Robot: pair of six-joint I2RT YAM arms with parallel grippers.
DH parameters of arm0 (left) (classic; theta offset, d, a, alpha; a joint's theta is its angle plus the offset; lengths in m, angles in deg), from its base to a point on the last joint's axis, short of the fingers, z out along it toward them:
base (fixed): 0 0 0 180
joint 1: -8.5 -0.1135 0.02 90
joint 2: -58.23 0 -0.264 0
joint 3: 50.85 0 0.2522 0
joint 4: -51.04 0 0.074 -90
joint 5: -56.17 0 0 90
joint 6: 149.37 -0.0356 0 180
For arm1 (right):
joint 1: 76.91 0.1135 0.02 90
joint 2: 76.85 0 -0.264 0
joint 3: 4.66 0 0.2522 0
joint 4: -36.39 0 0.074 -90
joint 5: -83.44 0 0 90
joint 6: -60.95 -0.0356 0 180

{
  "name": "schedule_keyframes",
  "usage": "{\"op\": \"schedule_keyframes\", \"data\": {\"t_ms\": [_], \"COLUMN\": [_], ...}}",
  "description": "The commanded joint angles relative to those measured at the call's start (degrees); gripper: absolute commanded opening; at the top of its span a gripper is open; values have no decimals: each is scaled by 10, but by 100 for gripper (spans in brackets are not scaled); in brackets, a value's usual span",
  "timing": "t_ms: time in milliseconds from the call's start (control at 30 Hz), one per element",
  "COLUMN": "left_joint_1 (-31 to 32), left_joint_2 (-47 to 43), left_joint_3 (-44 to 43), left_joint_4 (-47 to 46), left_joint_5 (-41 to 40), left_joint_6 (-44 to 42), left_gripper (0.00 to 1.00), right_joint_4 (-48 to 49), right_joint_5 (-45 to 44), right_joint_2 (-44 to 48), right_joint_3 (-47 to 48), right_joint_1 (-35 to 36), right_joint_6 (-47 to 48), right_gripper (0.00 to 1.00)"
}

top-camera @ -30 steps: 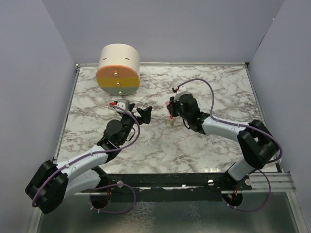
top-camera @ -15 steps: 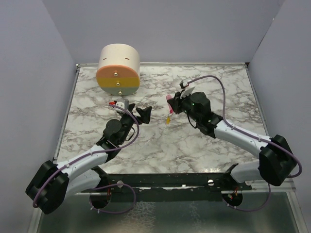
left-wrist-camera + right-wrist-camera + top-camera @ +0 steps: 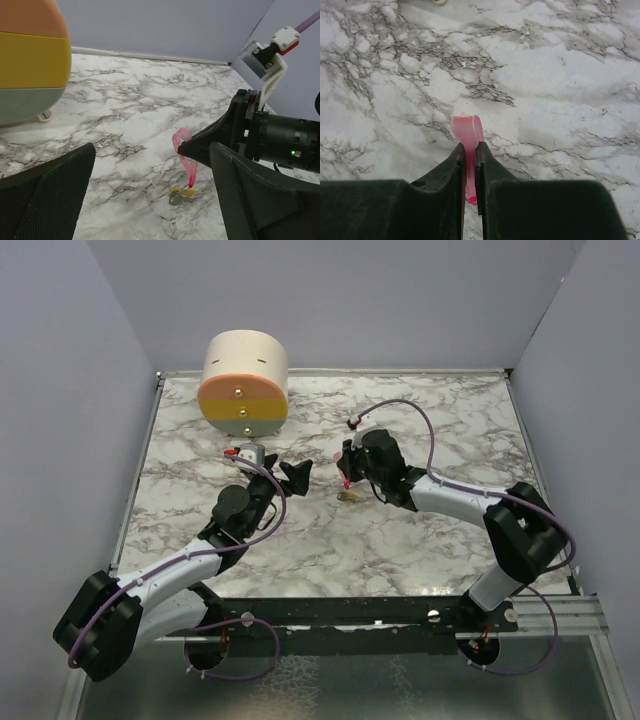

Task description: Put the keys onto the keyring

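Note:
My right gripper (image 3: 346,470) (image 3: 470,148) is shut on the keyring, a slim pink strap (image 3: 467,129) (image 3: 185,156) that loops out past the fingertips and hangs down to the marble. At its lower end the keys, a tiny yellow-orange piece (image 3: 189,191) (image 3: 347,496) with a small grey metal key beside it, rest on the table. My left gripper (image 3: 285,472) (image 3: 150,200) stands open just left of the strap. Its two black fingers (image 3: 47,197) frame the keys from a short way off and hold nothing.
A large cream, orange and yellow cylinder (image 3: 244,383) (image 3: 30,60) stands at the back left of the marble table (image 3: 440,420). Grey walls close in the back and both sides. A black rail (image 3: 330,615) runs along the near edge.
The right arm swung up and to the right with the strap, then came back left and down. The keys now touch the marble. The left arm has not moved.

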Motion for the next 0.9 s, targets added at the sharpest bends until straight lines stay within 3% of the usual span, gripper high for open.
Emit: {"op": "schedule_keyframes", "data": {"t_ms": [0, 333, 400, 567, 667, 867], "left_joint_1": [-7, -16, -18, -21, -22, -23], "left_joint_2": [-1, -3, -4, -3, -9, -36], "left_joint_3": [-6, -7, -7, -14, -21, -20], "left_joint_4": [10, 15, 18, 29, 50, 73], "left_joint_5": [18, 27, 29, 42, 48, 41], "left_joint_6": [0, 3, 3, 8, 7, 16], "left_gripper": [99, 99, 99, 99, 99, 99], "right_joint_4": [4, -5, 1, 45, 76, 122], "right_joint_5": [-39, -37, -32, -21, -27, -42], "right_joint_2": [-42, -167, -193, -240, -215, -81], "right_joint_3": [52, 162, 194, 250, 231, 94], "right_joint_1": [1, -27, -38, -72, -79, -79], "right_joint_6": [0, 12, 8, -1, -3, -14], "right_gripper": [11, 12, 25, 41, 49, 50]}}
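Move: The right hand still pinches the pink strap, with the keys hanging some 9 cm below its fingertips, about 2 cm back and 1 cm to the right. The bare spot where the keyring goes is roughly 8 cm ahead, 3 cm left and 10 cm below. The drawer cabinet stands about 25 cm ahead and 27 cm left, at about the hand's height. From the idle left hand that spot is some 14 cm ahead, 7 cm right and 21 cm below. Forward in a quick, low sweep of about 13 cm, sinking some 3 cm over the first two thirds, the right hand carries the keyring out over the marble. Partway along, its fingers open to about half and let go of the strap; the hand then lifts about 3 cm clear and drifts right, the wrist having turned some 10 degrees clockwise. ##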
